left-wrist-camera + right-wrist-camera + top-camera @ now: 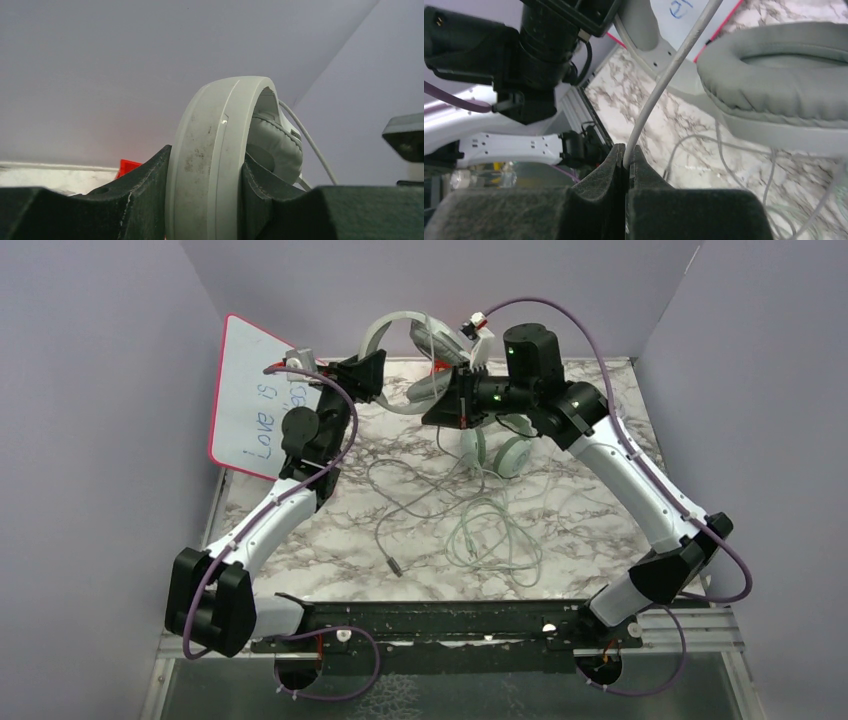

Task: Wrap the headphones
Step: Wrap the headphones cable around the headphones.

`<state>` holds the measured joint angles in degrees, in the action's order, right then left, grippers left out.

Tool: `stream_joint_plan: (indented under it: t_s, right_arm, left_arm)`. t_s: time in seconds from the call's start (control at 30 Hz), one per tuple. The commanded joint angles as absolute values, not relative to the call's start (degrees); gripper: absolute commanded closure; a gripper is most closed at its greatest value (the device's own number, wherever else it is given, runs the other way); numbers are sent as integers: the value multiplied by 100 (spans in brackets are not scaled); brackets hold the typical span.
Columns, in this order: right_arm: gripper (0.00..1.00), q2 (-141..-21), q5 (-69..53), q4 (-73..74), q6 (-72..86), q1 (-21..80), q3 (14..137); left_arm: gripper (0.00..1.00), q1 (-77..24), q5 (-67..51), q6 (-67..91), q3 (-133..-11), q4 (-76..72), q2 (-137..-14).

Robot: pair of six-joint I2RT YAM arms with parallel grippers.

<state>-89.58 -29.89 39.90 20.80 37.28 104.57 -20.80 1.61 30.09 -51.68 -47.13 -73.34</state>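
Observation:
The grey-white headphones [398, 326] are held up off the table near the back wall. My left gripper [373, 373] is shut on their headband [215, 150], which stands upright between the jaws. One padded ear cup [274, 145] shows just behind the headband. My right gripper [447, 405] is shut on the thin white cable [664, 80], which rises from its fingertips past a grey ear cushion [784, 80]. The mint-green headphones [513, 455] lie on the marble table beneath the right arm. Their thin cable [490, 540] lies in loose loops in the middle.
A whiteboard [255, 400] with a red edge and blue writing leans against the left wall. Grey walls close in the back and both sides. A second loose cable ends in a plug [396, 565] near the table's front.

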Motion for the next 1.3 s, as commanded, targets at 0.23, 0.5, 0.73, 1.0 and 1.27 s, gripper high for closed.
stream_joint_plan:
  t_s: [0.23, 0.5, 0.73, 1.0, 1.27]
  right_arm:
    - [94, -8236, -1667, 826, 3246, 4589, 8802]
    - [90, -7360, -1406, -1032, 3119, 4676, 7113]
    - [86, -7372, -1654, -1676, 2839, 4728, 6807]
    - [81, -7100, -1471, -2520, 2719, 4864, 6035]
    - [38, -7130, -1656, -3180, 2743, 4866, 5542]
  left_arm:
    - [100, -2255, 1611, 6221, -5419, -5414, -7381]
    - [100, -2261, 1658, 7065, -5577, -5375, -7188]
    - [100, -2258, 1514, 7408, -5697, -5255, -6910]
    - [100, -2254, 1315, 7735, -5905, -5195, -6793]
    - [100, -2255, 1199, 7646, -6063, -5038, -6535]
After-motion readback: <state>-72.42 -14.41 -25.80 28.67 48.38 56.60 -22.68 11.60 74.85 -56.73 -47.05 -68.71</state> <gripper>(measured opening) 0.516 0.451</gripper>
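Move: The left hand already grips the headphones by the headband; their middle lies about 8 cm to its right, 3 cm ahead and 2 cm up. The right hand pinches their cable, with the headphones' middle some 9 cm ahead, 2 cm left and 5 cm above. From the right hand, the green headphones lie about 20 cm ahead, 16 cm right and 30 cm down; the cable's plug is roughly 8 cm back, 7 cm left and 34 cm down. Rolling left side down some 45 degrees, the left hand keeps its grip on the headband, then lifts the headphones about 10 cm while drawing back slightly. The right hand first carries the pinched cable left past the near side of the headphones, then draws back and up, sinks again with its fingertips tilted upward, and opens halfway at the end, letting the cable go. ##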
